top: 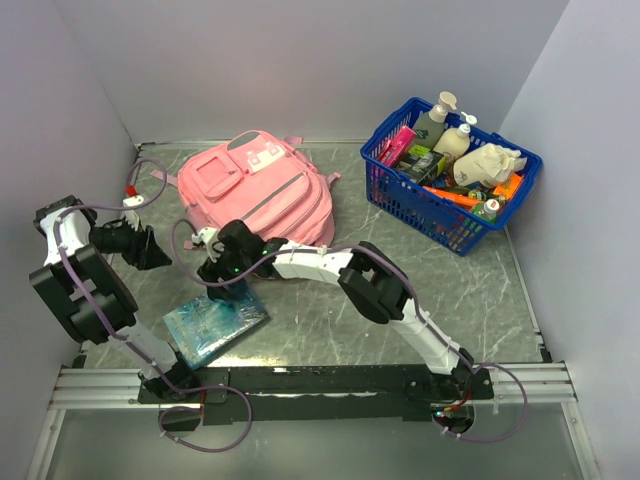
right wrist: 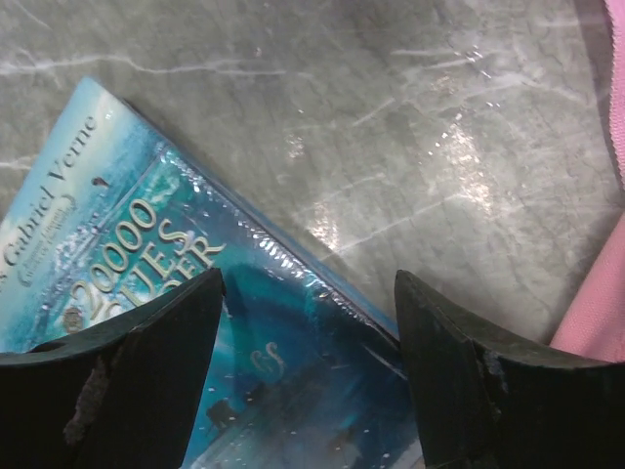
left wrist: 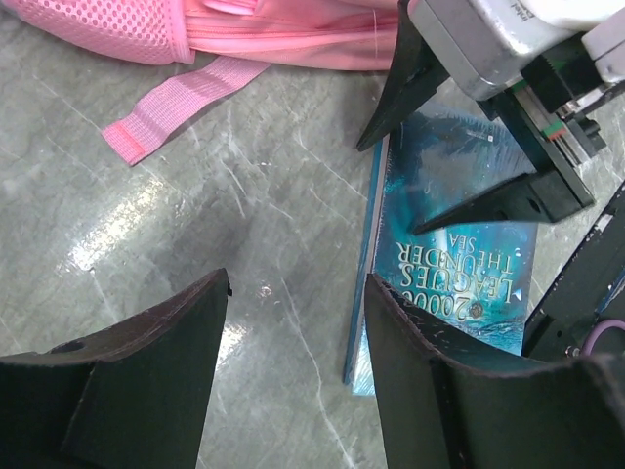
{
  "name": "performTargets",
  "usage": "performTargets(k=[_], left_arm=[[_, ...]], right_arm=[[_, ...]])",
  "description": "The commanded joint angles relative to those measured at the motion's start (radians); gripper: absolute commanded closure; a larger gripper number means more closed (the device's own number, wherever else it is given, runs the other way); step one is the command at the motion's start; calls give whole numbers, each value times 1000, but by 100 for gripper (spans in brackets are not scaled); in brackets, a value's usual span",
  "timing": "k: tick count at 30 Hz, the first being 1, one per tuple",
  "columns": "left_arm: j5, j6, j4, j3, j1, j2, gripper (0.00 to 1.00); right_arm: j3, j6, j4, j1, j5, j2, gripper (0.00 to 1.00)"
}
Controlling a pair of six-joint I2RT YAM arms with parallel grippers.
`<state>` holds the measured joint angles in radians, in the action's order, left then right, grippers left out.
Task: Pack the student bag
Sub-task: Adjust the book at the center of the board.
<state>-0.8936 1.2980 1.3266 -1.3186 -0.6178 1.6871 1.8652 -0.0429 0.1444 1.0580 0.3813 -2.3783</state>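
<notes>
The student bag (top: 255, 190) is a pink fabric backpack lying flat at the back of the table, and its edge (right wrist: 598, 322) shows in the right wrist view. In front of it a blue book (top: 210, 325) lies flat on the table. My right gripper (top: 226, 288) hovers open over the book's far corner (right wrist: 264, 391), its fingers apart on either side of the book's edge with nothing gripped. To the book's left my left gripper (top: 158, 254) is open over bare table (left wrist: 283, 195), beside the book's opening edge.
A blue plastic basket (top: 395, 185) at the back right holds bottles and several small packets. A loose pink strap (left wrist: 181, 103) of the bag lies on the table near my left gripper. White walls close in the table on three sides.
</notes>
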Motion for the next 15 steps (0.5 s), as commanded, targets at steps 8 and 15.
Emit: performTargets(k=[8, 15], left_arm=[[-27, 58, 45, -2, 3, -58, 36], [-21, 66, 42, 38, 75, -87, 36]], right_arm=[[-493, -12, -58, 7, -148, 263, 56], [-826, -139, -68, 8, -340, 496, 90]])
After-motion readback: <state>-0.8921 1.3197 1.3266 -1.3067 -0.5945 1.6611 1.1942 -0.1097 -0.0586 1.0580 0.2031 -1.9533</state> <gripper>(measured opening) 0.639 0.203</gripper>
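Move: The 20000 Leagues book lies with its middle about 8 cm back from the right hand, level with it sideways and some 2 cm lower; the open fingers sit at its far long edge. The pink bag's middle is roughly 22 cm ahead and 10 cm right, a loose bag strap about 11 cm ahead and 5 cm left. From the left hand the book is some 14 cm back, 13 cm right and 11 cm below. Rightward, with a little drawing back, the right hand sweeps about 12 cm at nearly constant height, dragging the book by its far long edge towards the middle. Its fingers close from wide open to nearly shut at that edge as it travels, while the wrist turns roughly 10 degrees clockwise. ##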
